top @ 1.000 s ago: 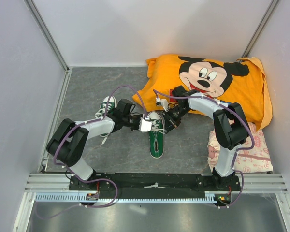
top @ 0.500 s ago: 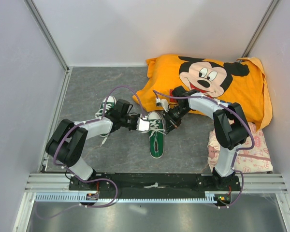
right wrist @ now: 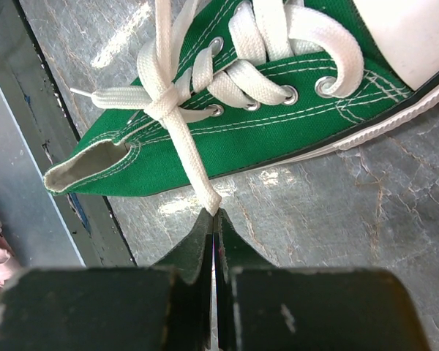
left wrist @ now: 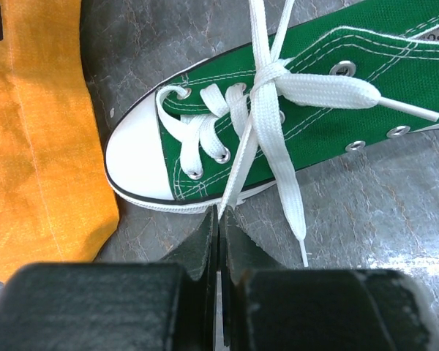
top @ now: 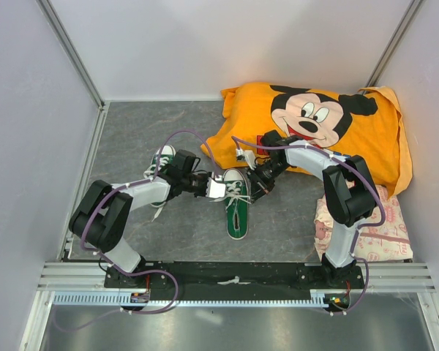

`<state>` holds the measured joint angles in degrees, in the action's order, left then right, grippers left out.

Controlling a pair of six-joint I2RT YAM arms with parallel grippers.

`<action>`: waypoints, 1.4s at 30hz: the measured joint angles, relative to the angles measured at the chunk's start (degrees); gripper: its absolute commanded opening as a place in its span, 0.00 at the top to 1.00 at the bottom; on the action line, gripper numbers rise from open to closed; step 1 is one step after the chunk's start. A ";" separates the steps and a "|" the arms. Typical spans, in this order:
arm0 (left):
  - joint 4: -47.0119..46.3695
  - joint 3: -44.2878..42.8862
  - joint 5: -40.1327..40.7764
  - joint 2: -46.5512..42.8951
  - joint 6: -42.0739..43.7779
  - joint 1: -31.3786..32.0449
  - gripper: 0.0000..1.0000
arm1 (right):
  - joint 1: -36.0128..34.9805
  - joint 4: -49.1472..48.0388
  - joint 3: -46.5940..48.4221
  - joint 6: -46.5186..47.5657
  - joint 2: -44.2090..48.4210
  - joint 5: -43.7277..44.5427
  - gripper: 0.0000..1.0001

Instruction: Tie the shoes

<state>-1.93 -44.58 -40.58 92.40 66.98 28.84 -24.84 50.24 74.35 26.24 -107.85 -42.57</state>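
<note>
One green shoe (top: 236, 208) lies in the middle of the mat, its white toe cap pointing away from the arm bases. The second shoe (top: 161, 156) sits to the left, partly hidden behind my left arm. My left gripper (top: 218, 188) is on the centre shoe's left side and my right gripper (top: 252, 183) on its right. In the left wrist view the left gripper (left wrist: 221, 212) is shut on a white lace (left wrist: 241, 153) running to a crossed knot (left wrist: 267, 73). Seen from the right wrist, the right gripper (right wrist: 214, 213) pinches the other lace (right wrist: 190, 164) below the knot (right wrist: 164, 102).
An orange Mickey Mouse cloth (top: 314, 128) is bunched at the back right, close to the shoe's toe. A pink patterned cloth (top: 369, 227) lies by the right arm's base. Grey walls enclose the mat, and a metal rail (top: 234, 276) runs along the near edge.
My left gripper has drawn slightly to the left with its lace. The right arm and the shoes have hardly moved.
</note>
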 measured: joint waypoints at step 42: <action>12.50 6.47 5.81 -21.81 -23.41 6.75 0.34 | 1.49 0.22 0.85 -4.35 1.57 -3.74 0.31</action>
<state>10.57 -38.11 -34.76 70.59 43.57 35.59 -23.35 50.46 75.20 21.89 -106.28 -46.30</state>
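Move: The lace knot on the shoe lies about 5 cm right of the left gripper and 3 cm back, nearly level with it in height. From that gripper, the toe cap is some 3 cm ahead, 5 cm right and 3 cm lower, and a free lace end hangs about 4 cm back, 2 cm left and slightly below. From the right gripper the knot is about 4 cm left and 1 cm ahead, at its height; the shoe opening is roughly 6 cm back, 4 cm left and 2 cm lower. Ease the left gripper about 1 cm back and towards the knot, open it to let go of its lace loop, then lift clear and swing back alongside the shoe, dipping again to finish some 8 cm back and 4 cm higher, tipping about 15 degrees. Raise the right gripper 2 cm, parting its fingers slightly, nearly closing them, then opening wide to release its loop. ##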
